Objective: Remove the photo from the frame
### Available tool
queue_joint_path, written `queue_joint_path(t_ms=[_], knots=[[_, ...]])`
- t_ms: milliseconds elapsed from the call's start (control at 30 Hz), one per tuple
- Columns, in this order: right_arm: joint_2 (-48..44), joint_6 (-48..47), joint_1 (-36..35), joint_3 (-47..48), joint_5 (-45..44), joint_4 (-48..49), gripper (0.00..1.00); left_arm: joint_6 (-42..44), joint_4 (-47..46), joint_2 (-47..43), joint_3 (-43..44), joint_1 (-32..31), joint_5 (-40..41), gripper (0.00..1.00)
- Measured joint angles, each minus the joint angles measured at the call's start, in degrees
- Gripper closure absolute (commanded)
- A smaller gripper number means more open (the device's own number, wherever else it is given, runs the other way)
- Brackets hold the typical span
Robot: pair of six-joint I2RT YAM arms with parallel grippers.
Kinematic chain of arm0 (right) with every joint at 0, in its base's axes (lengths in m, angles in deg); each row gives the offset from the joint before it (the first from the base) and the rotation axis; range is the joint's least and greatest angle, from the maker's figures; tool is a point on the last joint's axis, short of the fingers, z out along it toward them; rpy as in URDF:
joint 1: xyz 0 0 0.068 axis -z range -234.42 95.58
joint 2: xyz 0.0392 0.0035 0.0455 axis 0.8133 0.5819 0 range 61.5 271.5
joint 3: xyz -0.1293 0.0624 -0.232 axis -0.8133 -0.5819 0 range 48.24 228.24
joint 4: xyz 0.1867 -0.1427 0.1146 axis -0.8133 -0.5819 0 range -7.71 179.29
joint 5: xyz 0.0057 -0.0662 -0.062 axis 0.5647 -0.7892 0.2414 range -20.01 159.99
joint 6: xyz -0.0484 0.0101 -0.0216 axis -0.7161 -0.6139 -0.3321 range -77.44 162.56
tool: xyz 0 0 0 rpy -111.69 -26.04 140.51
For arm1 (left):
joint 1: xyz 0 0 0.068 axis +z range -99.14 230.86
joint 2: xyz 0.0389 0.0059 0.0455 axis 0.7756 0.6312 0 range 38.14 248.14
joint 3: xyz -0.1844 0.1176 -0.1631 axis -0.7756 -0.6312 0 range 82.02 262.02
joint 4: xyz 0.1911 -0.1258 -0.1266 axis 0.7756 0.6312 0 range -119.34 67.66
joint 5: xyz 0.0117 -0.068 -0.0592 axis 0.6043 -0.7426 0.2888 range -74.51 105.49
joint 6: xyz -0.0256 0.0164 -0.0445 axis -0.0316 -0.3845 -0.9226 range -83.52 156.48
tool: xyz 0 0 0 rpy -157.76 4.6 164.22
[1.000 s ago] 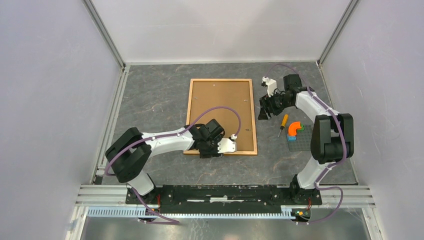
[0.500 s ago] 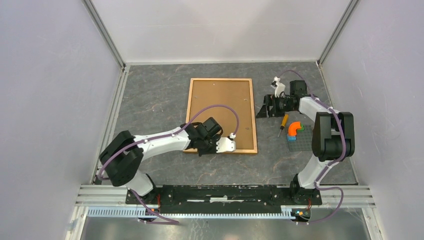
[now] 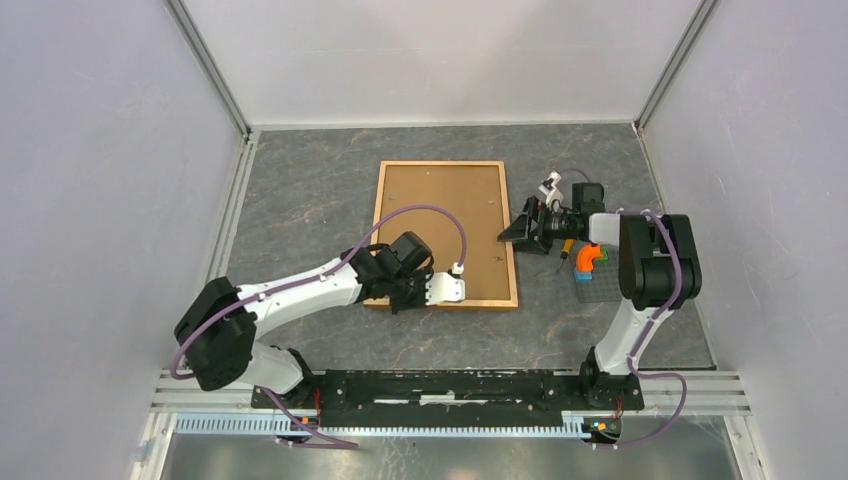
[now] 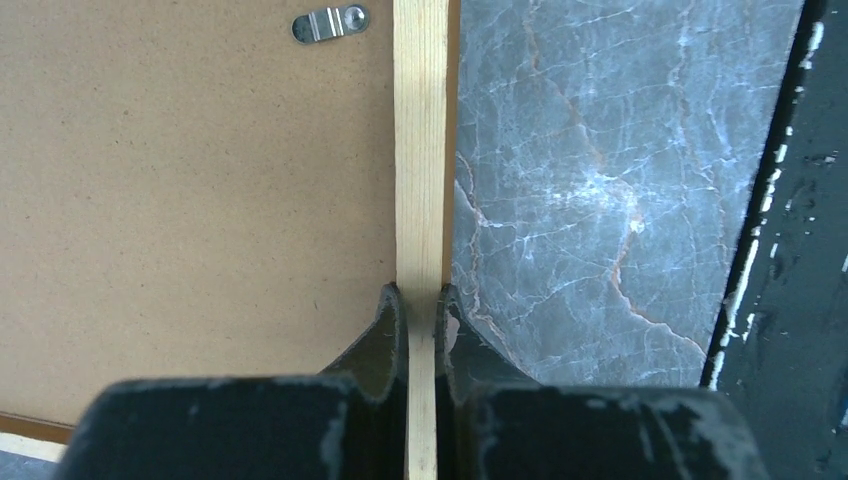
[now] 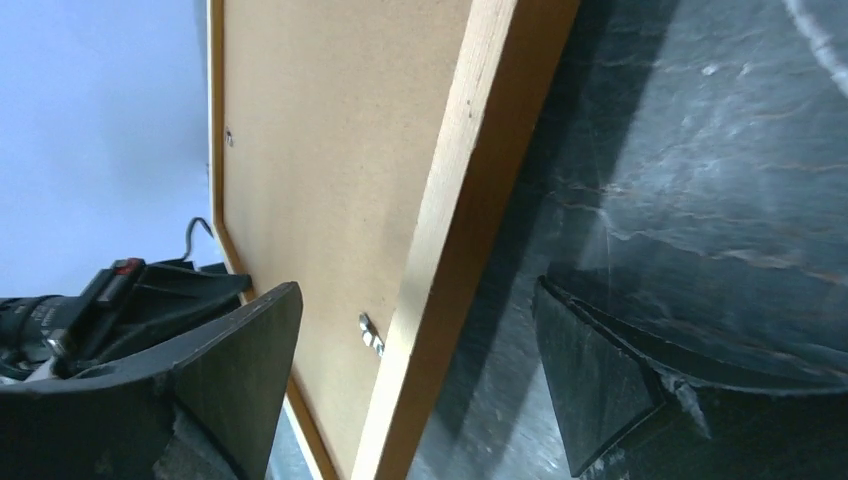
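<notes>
The frame (image 3: 445,232) lies face down on the grey table, its brown fibreboard back (image 4: 190,190) facing up. The photo is hidden beneath that back. My left gripper (image 4: 421,305) is shut on the pale wooden moulding (image 4: 420,150) of the frame's near edge, and shows in the top view as the left gripper (image 3: 402,299). A metal turn clip (image 4: 330,22) sits on the back close to that moulding. My right gripper (image 5: 415,378) is open at the frame's right edge (image 3: 511,232), one finger (image 5: 240,370) over the back and the other (image 5: 600,390) over the table.
A small grey baseplate (image 3: 600,290) with an orange and blue block (image 3: 590,258) lies right of the frame, under the right arm. A black rail (image 3: 450,385) runs along the near table edge. Enclosure walls stand on three sides.
My left gripper has shut on the near moulding and its arm has risen a little. The right gripper has swung down from the far right to the frame's right edge and opened wider.
</notes>
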Motion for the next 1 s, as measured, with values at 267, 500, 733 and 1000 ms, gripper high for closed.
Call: queue_joint_path(t_ms=[267,500,733,1000], knots=[[3.26,19.50,-3.74,-7.50,6.78,20.72,0.21,0.00,2.12,-1.77,0.00,0.07,-2.89,0.98],[7.21,32.81,-5.53,-10.21,7.56,34.80,0.31,0.04,2.86,-2.40,0.00,0.07,-3.87,0.98],[10.21,42.75,-6.60,-12.09,7.56,46.27,0.34,0.15,3.54,-2.64,0.00,0.04,-4.46,0.98],[11.65,47.82,-8.07,-13.05,7.32,52.65,0.61,0.94,5.38,-2.78,-0.02,0.11,-4.42,0.98]])
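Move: The right hand is open beside the empty-looking back of the frame. The middle of the frame's right rail is about 4 cm to its left, 1 cm nearer the base and 2 cm lower. A metal clip on the backing board is 7 cm left and 4 cm back, and the screwdriver lies 9 cm right and 3 cm back, some 4 cm lower. The left hand already grips the raised near rail; the right rail's middle is about 23 cm to its right and 14 cm ahead. The right hand goes about 7 cm to the left, drifting slightly back, onto the middle of the frame's right rail, tipping its fingers up by over 20 degrees towards level so that one passes over the rail and the other goes low beside or under it, and closing from wide to about half open, with a firm pinch not yet to be seen. Meanwhile the left hand keeps its grip on the lifted near rail and eases it about 2 cm back towards the base and slightly up. ##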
